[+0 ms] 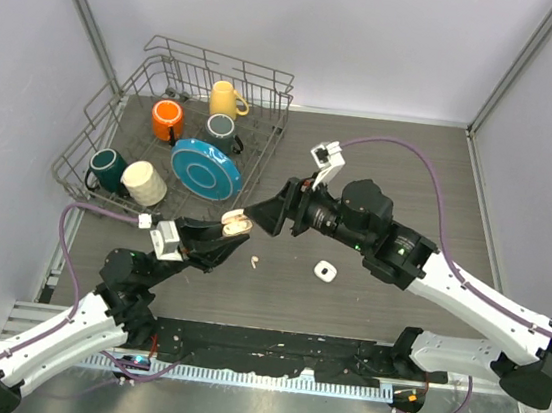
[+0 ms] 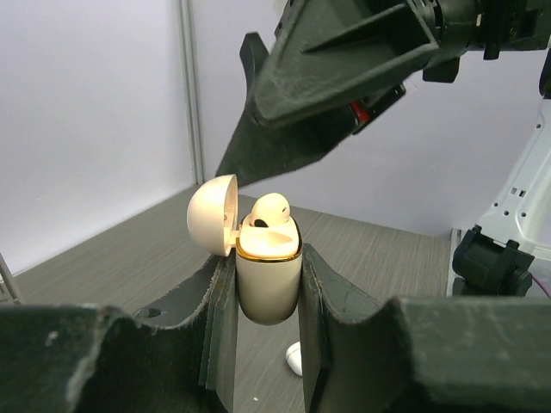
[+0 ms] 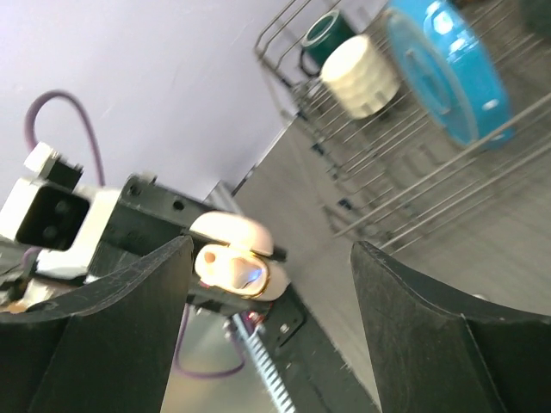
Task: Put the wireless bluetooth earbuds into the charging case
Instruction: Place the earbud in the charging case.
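Note:
My left gripper (image 1: 222, 235) is shut on a cream charging case (image 1: 237, 224) and holds it upright above the table. In the left wrist view the case (image 2: 269, 284) sits between the fingers with its lid (image 2: 212, 213) open to the left. One white earbud (image 2: 272, 209) sits in a slot. My right gripper (image 1: 262, 219) is open and empty, just right of and above the case; its dark fingers (image 2: 344, 60) hang over it. In the right wrist view the case (image 3: 234, 265) shows between the open fingers. Another earbud (image 1: 254, 260) lies on the table below.
A small white square object (image 1: 324, 271) lies on the table right of the loose earbud. A wire dish rack (image 1: 117, 106) at the back left holds several mugs and a blue plate (image 1: 205, 168). Walls close in both sides.

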You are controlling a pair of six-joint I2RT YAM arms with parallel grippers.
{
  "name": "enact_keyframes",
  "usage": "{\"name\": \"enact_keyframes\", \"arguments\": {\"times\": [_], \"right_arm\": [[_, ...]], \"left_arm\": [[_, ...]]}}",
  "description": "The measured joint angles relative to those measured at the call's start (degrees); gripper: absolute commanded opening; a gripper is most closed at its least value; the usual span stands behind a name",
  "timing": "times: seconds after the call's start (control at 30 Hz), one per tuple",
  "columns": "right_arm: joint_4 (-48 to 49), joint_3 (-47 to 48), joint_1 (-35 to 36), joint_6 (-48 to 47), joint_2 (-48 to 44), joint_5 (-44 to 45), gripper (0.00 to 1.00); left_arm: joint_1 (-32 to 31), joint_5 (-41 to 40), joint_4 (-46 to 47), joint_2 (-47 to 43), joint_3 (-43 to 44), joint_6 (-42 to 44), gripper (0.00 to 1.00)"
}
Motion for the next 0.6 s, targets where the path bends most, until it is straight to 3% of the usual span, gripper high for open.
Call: {"name": "enact_keyframes", "arguments": {"times": [0.2, 0.6], "right_arm": [[1.1, -1.7, -0.5, 4.0, 1.7, -8.5, 0.8], [5.9, -4.4, -1.6, 9.4, 4.2, -15.9, 0.77]], "left_arm": [[0.0, 0.0, 1.7, 1.1, 0.0, 0.0, 0.0], [0.0, 0.0, 2.3, 1.6, 0.0, 0.0, 0.0]]}}
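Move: The open charging case, with an earbud already in it, is held in the left fingertips, practically at the left hand point. From the right hand it lies about 6 cm to the left, 3 cm back and 3 cm lower. Far below, some 27 cm under the right hand, a loose earbud lies on the table about 3 cm to the left and 1 cm ahead, and a white case about 12 cm to the right and 1 cm ahead. Bring the open right gripper in on the earbud in the charging case, down, back and left by about 3 cm each, quickest at first and mostly sideways at the end. As it comes, swing the wrist counter-clockwise and tip it over, each a bit over 10 degrees, so the wide-open fingertips come to either side of the earbud without closing. Keep the left gripper still, holding the case. ##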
